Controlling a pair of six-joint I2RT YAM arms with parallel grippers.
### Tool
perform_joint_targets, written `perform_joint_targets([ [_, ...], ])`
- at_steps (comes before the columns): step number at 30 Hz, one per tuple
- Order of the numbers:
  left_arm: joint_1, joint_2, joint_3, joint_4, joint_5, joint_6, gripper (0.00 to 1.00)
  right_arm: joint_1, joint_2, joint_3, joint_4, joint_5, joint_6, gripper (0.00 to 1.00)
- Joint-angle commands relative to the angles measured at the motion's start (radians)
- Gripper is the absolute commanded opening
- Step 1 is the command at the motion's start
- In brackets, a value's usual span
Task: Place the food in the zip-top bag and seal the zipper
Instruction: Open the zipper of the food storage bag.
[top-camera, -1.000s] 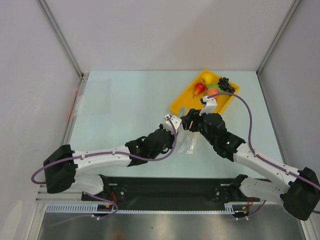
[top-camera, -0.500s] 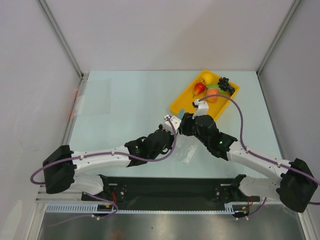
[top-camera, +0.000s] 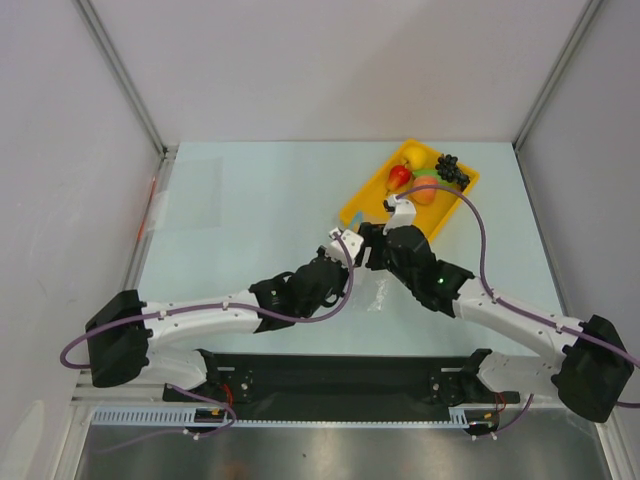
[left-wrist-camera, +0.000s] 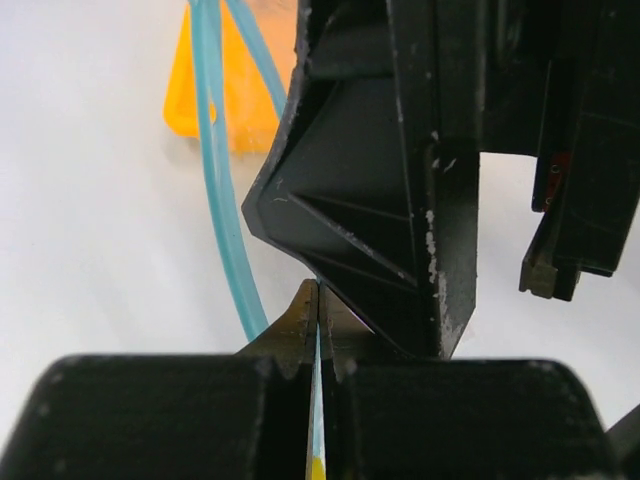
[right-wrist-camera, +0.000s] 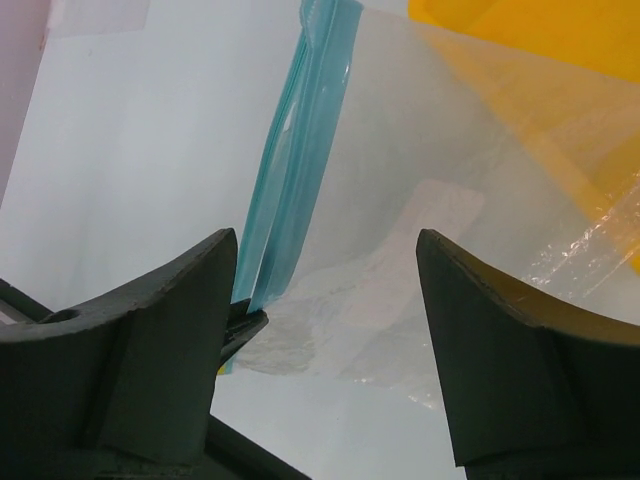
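Observation:
The clear zip-top bag (right-wrist-camera: 430, 190) hangs over the table between the two grippers, and only a crumpled part of it (top-camera: 377, 292) shows from above. My left gripper (left-wrist-camera: 318, 302) is shut on the bag's teal zipper (right-wrist-camera: 295, 160) at one corner. The rest of the zipper (left-wrist-camera: 213, 170) curves away from the jaws. My right gripper (right-wrist-camera: 325, 245) stands open, its fingers astride the bag's side just beside the zipper, touching nothing. From above, the left gripper (top-camera: 346, 244) and right gripper (top-camera: 372, 243) nearly meet. The food lies in the yellow tray (top-camera: 365, 203): red fruit (top-camera: 399, 177), peach fruit (top-camera: 425, 193), black grapes (top-camera: 452, 168).
The yellow tray (right-wrist-camera: 540, 30) lies just behind the bag, close to the right gripper. A yellow fruit (top-camera: 410, 160) and a green one (top-camera: 427, 174) also lie in it. Grey walls enclose the table on three sides.
The right gripper has shifted left toward the left gripper and the bag's zipper, and its jaws have opened wider. The left gripper has kept its hold.

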Motion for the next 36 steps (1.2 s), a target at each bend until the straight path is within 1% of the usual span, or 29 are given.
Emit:
perform_joint_targets([
  [1,-0.009,0.004,0.053,0.015,-0.039,0.029,0.00,0.020,0.020,0.079,-0.061,0.025,0.038,0.77],
  [3,-0.010,-0.003,0.048,0.026,-0.045,0.037,0.00,0.026,0.045,0.097,-0.069,0.025,0.046,0.75],
  [5,-0.013,-0.007,0.050,0.023,-0.048,0.038,0.00,0.035,0.066,0.106,-0.076,0.028,0.049,0.70],
  [6,-0.016,-0.008,0.050,0.025,-0.053,0.045,0.00,0.040,0.069,0.109,-0.080,0.033,0.049,0.67],
  [7,-0.018,-0.010,0.048,0.025,-0.060,0.046,0.00,0.043,0.071,0.112,-0.080,0.040,0.047,0.60],
  [10,-0.019,-0.010,0.047,0.025,-0.076,0.045,0.00,0.046,0.062,0.102,-0.064,0.051,0.043,0.50],
  [11,-0.021,-0.007,0.045,0.028,-0.071,0.045,0.00,0.044,0.046,0.083,-0.038,0.042,0.037,0.42],
  [14,-0.024,-0.002,0.050,0.029,-0.068,0.042,0.00,0.044,0.029,0.065,-0.017,0.037,0.029,0.25],
  [15,-0.024,-0.003,0.050,0.025,-0.068,0.039,0.01,0.044,0.022,0.062,-0.017,0.040,0.026,0.13],
  [16,-0.022,-0.005,0.051,0.021,-0.067,0.035,0.02,0.043,0.013,0.057,0.015,0.039,0.017,0.07],
  [17,-0.024,-0.010,0.053,0.014,-0.067,0.023,0.12,0.040,0.006,0.047,0.023,0.042,0.011,0.02],
  [18,-0.022,-0.016,0.048,0.008,-0.068,0.017,0.18,0.037,0.002,0.040,0.031,0.051,0.008,0.00],
  [19,-0.022,-0.040,0.044,0.009,-0.068,0.012,0.23,0.034,-0.007,0.034,0.042,0.048,-0.005,0.00],
  [20,-0.021,-0.054,0.031,0.012,-0.064,0.005,0.38,0.023,-0.009,0.024,0.049,0.047,-0.009,0.00],
  [21,-0.019,-0.074,0.024,0.014,-0.047,0.003,0.43,0.020,-0.008,0.022,0.055,0.045,-0.014,0.00],
  [23,-0.010,-0.131,0.002,0.015,-0.022,0.000,0.49,0.011,0.000,0.023,0.057,0.033,-0.032,0.00],
  [24,-0.003,-0.149,-0.004,0.014,-0.010,-0.007,0.50,0.006,0.000,0.022,0.063,0.031,-0.037,0.00],
  [27,0.066,-0.217,-0.042,0.005,0.048,-0.050,0.52,0.003,-0.007,0.014,0.080,0.007,-0.072,0.00],
  [28,0.120,-0.230,-0.053,0.005,0.109,-0.064,0.52,0.003,-0.011,0.011,0.083,-0.004,-0.083,0.00],
  [30,0.186,-0.241,-0.070,0.005,0.169,-0.098,0.55,0.003,-0.015,0.008,0.094,-0.016,-0.094,0.00],
  [31,0.194,-0.238,-0.070,0.000,0.211,-0.103,0.56,0.003,-0.015,0.005,0.095,-0.029,-0.094,0.00],
  [33,0.195,-0.212,-0.058,0.000,0.234,-0.095,0.59,0.003,-0.017,0.007,0.098,-0.039,-0.095,0.00],
  [34,0.195,-0.205,-0.056,0.008,0.254,-0.093,0.63,0.003,-0.015,0.007,0.100,-0.039,-0.097,0.00],
  [36,0.197,-0.171,-0.047,0.014,0.274,-0.089,0.65,0.003,-0.015,0.007,0.100,-0.047,-0.095,0.00],
])
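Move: The bag's zipper edge, already pinched by the left fingers, runs through the right hand's open fingers, its lip some 2 cm to the right hand's left and level in height. From the right hand the yellow tray's middle is about 13 cm ahead, 12 cm right and 15 cm below, with the peach about 17 cm ahead and 15 cm right. From the left hand the zipper's middle is about 2 cm ahead and 1 cm up. Right fingers shift about 2 cm left, pinching the zipper lip; left lets go, retreating up and left 5 cm. ##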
